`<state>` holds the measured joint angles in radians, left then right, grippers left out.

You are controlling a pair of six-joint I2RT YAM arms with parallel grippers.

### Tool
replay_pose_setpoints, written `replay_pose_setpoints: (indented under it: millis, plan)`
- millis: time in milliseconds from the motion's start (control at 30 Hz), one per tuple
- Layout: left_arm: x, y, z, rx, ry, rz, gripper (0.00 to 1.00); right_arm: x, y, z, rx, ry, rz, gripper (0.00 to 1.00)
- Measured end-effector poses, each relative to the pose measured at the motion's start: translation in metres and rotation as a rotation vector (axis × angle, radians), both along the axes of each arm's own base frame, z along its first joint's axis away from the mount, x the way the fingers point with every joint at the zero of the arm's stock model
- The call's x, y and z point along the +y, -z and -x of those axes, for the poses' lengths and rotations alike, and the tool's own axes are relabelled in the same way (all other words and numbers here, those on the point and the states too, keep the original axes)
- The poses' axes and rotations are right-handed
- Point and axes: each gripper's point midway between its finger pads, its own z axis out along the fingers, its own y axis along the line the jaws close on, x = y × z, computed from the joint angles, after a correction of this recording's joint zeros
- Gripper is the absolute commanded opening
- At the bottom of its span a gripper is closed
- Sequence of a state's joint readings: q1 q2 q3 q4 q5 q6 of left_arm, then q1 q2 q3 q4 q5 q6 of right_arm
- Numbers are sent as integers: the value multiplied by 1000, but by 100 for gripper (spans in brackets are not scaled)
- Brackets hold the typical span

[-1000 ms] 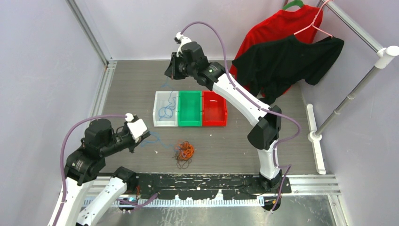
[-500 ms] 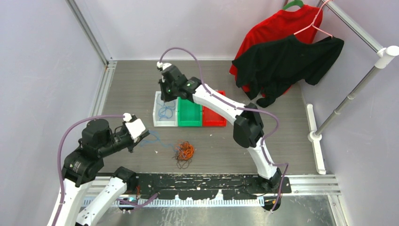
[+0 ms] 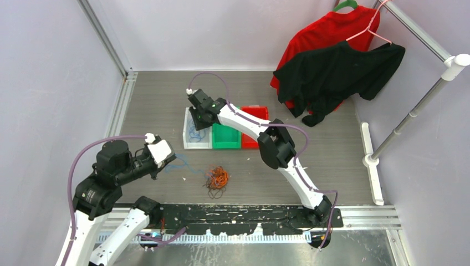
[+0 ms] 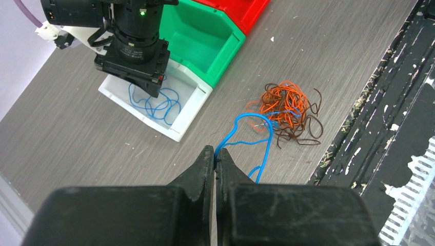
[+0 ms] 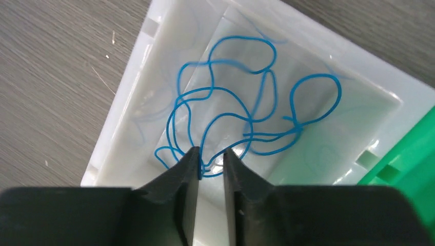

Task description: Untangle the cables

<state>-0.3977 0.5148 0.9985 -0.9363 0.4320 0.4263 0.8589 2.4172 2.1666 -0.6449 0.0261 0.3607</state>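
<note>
A tangle of orange and dark brown cables (image 3: 217, 178) (image 4: 287, 105) lies on the grey table near the front. One blue cable (image 4: 254, 128) runs out of it to my left gripper (image 4: 215, 154) (image 3: 169, 160), which is shut on its loop just left of the tangle. Several loose blue cables (image 5: 231, 102) (image 4: 156, 105) lie in the white bin (image 5: 118, 118) (image 3: 188, 145). My right gripper (image 5: 211, 156) (image 3: 197, 119) hangs low over that bin, jaws slightly parted. A blue strand sits in the gap against the left finger.
A green bin (image 3: 226, 136) and a red bin (image 3: 258, 111) stand right of the white one. A red and a black shirt (image 3: 332, 61) hang on a rack (image 3: 410, 116) at the back right. The black base rail (image 3: 238, 213) runs along the near edge.
My right arm has come almost straight down to the white bin, and its jaws have parted a little. The left arm and its blue cable have stayed put.
</note>
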Motion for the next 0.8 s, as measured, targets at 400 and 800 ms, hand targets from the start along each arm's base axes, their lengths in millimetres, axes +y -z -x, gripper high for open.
replay_pose_setpoints:
  millis: [400, 800]
  plan:
    - [-1, 0, 1, 0, 6, 3, 0, -6, -71, -12, -31, 26, -142, 63]
    - [-3, -14, -22, 4, -64, 35, 0, -59, -174, 55, -146, -17, -361, 81]
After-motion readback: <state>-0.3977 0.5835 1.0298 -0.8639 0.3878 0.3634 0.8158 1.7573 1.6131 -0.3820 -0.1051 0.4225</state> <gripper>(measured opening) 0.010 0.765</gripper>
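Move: My right hand is low in the white box, its fingers just parting: the middle of the blue cable heap lies about 4 cm below and 1 cm to the right. From there the green box is some 10 cm to the right and level ahead, the orange-brown tangle roughly 20 cm back and 8 cm right. From my left hand, holding another blue cable high up, the heap is about 22 cm ahead, 7 cm right and 24 cm below; the tangle 2 cm ahead, 14 cm right. I open my right fingers the rest of the way and let go of the blue cable, lifting almost straight up out of the white box, then swing back and to the right while still climbing: about 17 cm up in all, fingers tilting up towards my left by some 20 degrees. My left hand keeps its pinch on its blue cable and, late on, starts forward and slightly up, a couple of centimetres. ##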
